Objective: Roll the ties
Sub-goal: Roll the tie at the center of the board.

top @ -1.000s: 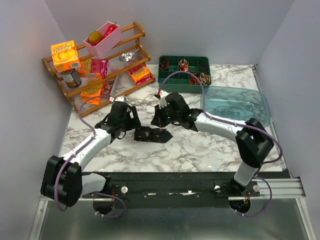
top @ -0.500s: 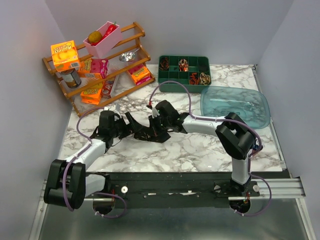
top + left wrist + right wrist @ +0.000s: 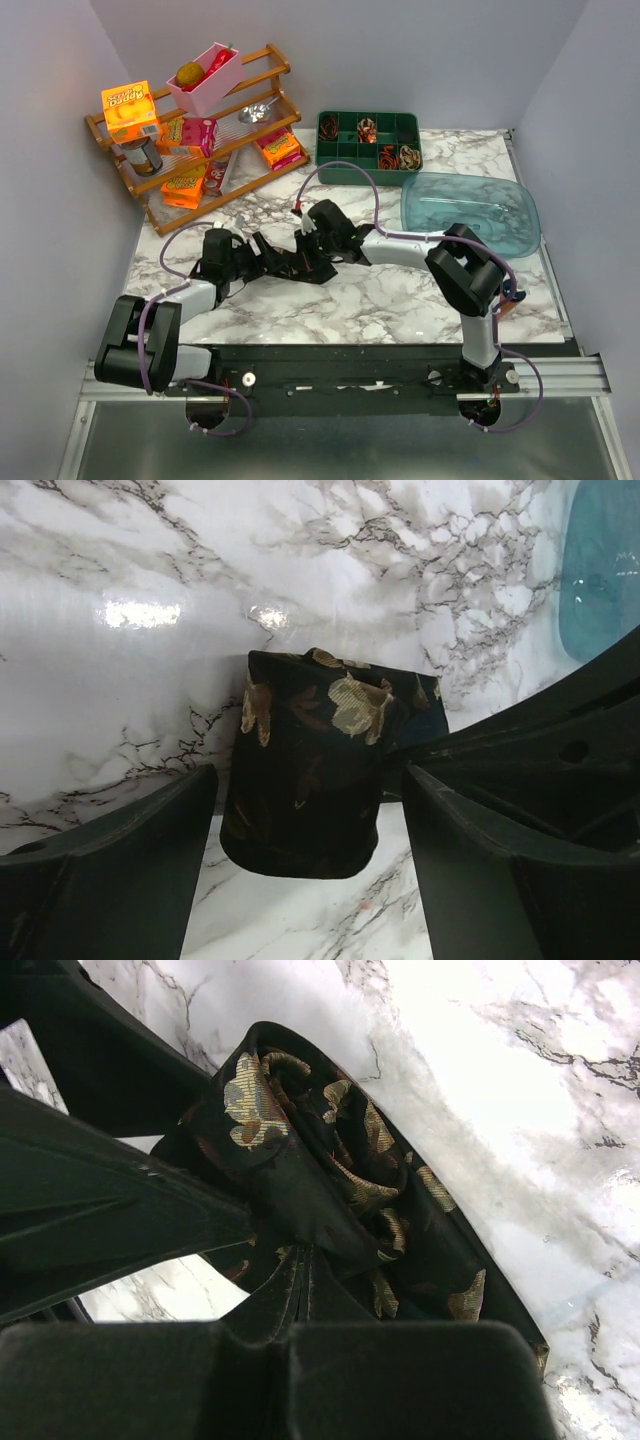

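Observation:
A dark tie [image 3: 305, 780] with gold leaf pattern lies partly rolled on the marble table [image 3: 400, 290], just left of centre in the top view [image 3: 300, 268]. My left gripper [image 3: 308, 880] is open, one finger on each side of the roll and the left finger nearly touching it; from above it [image 3: 274, 258] sits right against the tie. My right gripper [image 3: 305, 1310] is shut on the tie [image 3: 340, 1180], whose folded edges run into the closed jaws. It reaches in from the right [image 3: 312, 258].
A green compartment tray [image 3: 340, 172] at the back holds coiled ties [image 3: 388, 157]. A clear blue tub [image 3: 470, 205] stands back right. A wooden rack [image 3: 190, 120] with boxes and a pink bin fills the back left. In the right wrist view a left finger [image 3: 100, 1210] crosses.
The left gripper has come in from the left and now straddles the tie roll. The right arm has folded leftward, still pinching the tie.

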Tool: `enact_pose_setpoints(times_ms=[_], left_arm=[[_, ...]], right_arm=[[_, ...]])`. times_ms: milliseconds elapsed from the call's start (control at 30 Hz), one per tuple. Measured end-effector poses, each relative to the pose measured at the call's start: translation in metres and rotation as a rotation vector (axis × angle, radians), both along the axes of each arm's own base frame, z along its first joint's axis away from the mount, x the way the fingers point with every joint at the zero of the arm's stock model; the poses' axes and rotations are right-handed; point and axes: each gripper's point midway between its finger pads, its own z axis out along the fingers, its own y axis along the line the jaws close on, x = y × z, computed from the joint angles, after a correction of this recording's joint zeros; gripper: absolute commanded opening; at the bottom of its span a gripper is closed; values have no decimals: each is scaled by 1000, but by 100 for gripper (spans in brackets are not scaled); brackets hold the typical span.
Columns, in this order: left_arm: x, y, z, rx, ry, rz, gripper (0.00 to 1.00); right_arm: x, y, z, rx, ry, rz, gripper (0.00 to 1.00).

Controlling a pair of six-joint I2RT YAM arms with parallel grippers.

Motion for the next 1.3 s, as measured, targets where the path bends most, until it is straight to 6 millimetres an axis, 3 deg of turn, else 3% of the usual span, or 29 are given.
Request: enact_pose_setpoints(times_ms=[467, 767, 933, 1100, 1300], left_arm=[[15, -8, -2, -38, -70, -22, 40], [26, -7, 13, 48, -85, -32, 39], [32, -23, 27, 159, -119, -80, 39], [29, -36, 30, 302, -123, -104, 39], [31, -34, 30, 454, -104, -55, 37]], right_arm=[[4, -1, 2, 2, -4, -7, 1], [9, -6, -2, -25, -19, -31, 1], [11, -9, -15, -59, -6, -40, 1], [13, -9, -24, -79, 9, -43, 1], [13, -9, -21, -78, 9, -43, 1]])
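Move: About 4 cm to the left hand's right, 1 cm ahead and slightly below its open fingers is the rolled part of the tie. The unrolled tail lies some 13 cm right and 3 cm back from the left hand. For the closed right hand, the roll is about 4 cm to its left, 1 cm ahead and a little lower, while the tail is roughly 3 cm to its right and 1 cm back. Easing forward over the roll with a slight dip, the left fingers close from wide to under half open and pinch its two sides. Then the left hand lifts and carries on right and forward, some 3 cm each way, towards the right hand, turning about 25 degrees so its left side rises. The right hand, still shut with its tips on the tie at the foot of the roll, shifts slightly forward and right, then sinks about 2 cm. ##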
